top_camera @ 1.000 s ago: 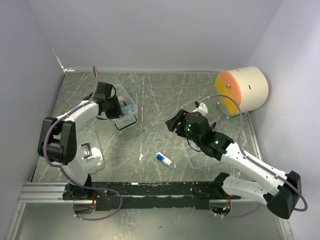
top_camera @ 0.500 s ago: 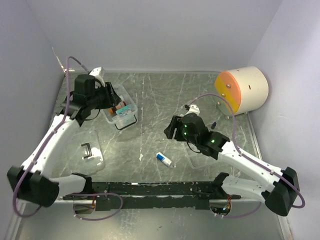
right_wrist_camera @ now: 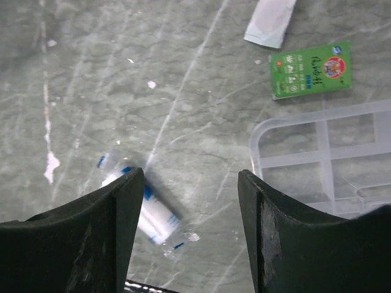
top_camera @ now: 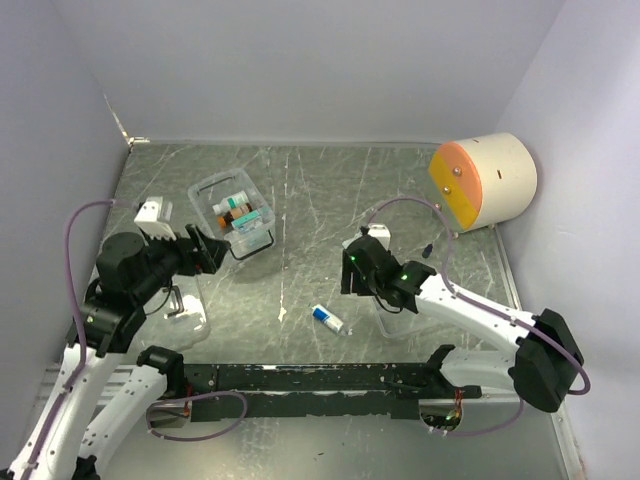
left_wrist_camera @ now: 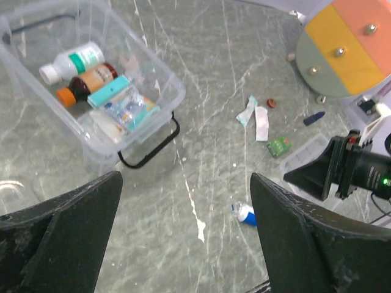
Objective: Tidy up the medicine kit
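Note:
The medicine kit (top_camera: 232, 211) is a clear box standing open at the back left, with bottles and packets inside (left_wrist_camera: 91, 91). Its clear lid with the black handle (top_camera: 178, 300) lies on the table at the near left. The divided tray insert (right_wrist_camera: 330, 155) lies beside my right gripper (top_camera: 350, 272). A blue-and-white tube (top_camera: 327, 319) lies mid-table. My left gripper (left_wrist_camera: 186, 201) hangs wide open and empty, above the table in front of the kit. My right gripper (right_wrist_camera: 189, 183) is open, just above the table between the tube (right_wrist_camera: 149, 213) and the tray.
A large cream-and-orange cylinder (top_camera: 485, 180) lies at the back right. A green packet (right_wrist_camera: 310, 69), a white sachet (right_wrist_camera: 270, 21) and a small dark cap (left_wrist_camera: 315, 115) lie loose beyond the tray. Walls close in on three sides.
My left arm has pulled back from the kit towards the near left, and its jaws have opened wide. My right gripper has dropped slightly left and nearer, towards the tube.

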{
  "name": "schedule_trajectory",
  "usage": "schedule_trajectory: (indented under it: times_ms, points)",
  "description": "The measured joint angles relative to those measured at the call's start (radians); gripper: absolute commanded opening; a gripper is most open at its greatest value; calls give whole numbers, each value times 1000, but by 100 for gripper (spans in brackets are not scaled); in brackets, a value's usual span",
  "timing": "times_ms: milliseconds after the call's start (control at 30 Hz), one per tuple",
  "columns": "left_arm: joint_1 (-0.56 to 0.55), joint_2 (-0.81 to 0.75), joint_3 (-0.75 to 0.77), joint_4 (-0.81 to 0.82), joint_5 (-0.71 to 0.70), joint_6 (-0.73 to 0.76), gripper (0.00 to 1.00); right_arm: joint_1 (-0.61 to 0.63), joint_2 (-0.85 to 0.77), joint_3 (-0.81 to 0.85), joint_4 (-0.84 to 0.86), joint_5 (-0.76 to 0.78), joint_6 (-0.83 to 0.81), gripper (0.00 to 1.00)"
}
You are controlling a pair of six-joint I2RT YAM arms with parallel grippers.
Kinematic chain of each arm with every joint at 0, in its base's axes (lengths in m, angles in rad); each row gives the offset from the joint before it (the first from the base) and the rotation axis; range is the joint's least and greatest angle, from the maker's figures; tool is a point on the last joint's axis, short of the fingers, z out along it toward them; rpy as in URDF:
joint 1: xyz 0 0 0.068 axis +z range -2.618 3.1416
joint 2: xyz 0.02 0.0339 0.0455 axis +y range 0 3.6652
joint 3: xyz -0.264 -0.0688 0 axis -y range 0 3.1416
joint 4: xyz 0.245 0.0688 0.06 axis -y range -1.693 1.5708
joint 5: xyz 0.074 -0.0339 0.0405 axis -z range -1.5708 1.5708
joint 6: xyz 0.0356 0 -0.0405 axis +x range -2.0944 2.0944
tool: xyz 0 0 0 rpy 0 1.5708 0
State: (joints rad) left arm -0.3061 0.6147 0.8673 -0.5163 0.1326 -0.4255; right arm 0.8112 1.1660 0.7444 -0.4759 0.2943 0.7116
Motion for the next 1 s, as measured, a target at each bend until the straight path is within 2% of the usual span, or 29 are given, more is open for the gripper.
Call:
schedule_trajectory:
  times_ms: [167,300,600,800,1000]
  points:
    - [0,-118,-129,0,4,-24,95,-2,38,0,-24,15,-23,61]
    - [0,-152,-150,0,2,-27,95,-4,53,0,-30,-21,-64,61]
    - [0,-129,-150,4,6,-27,93,18,54,-10,-1,-290,-198,63]
    - [0,-93,-150,4,9,-28,94,61,56,-27,-3,-349,-226,63]
    - [0,-99,-150,3,2,-29,99,120,80,-45,-9,-352,-248,61]
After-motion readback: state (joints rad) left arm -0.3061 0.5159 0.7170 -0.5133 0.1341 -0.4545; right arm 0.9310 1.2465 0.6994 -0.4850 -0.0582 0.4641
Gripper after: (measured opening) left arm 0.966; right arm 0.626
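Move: Behind and to the left of the empty right hand, the blue-and-white wrapped roll lies about 7 cm back, 5 cm left and 7 cm below. The green packet is some 5 cm ahead and 6 cm to the hand's right; the middle of the clear compartment tray is about 14 cm right and 3 cm back, both roughly 9 cm below. From the left hand the roll lies about 28 cm right, 8 cm back and 26 cm lower. Sinking a little at first, the right hand then draws back about 8 cm and some 4 cm left towards the wrapped roll, ending 4 cm lower. On the way the wrist turns about 30 degrees counter-clockwise and tips steeper, fingers staying part-open and coming close over the roll. The empty left hand lowers about 4 cm, fingers wide open. ##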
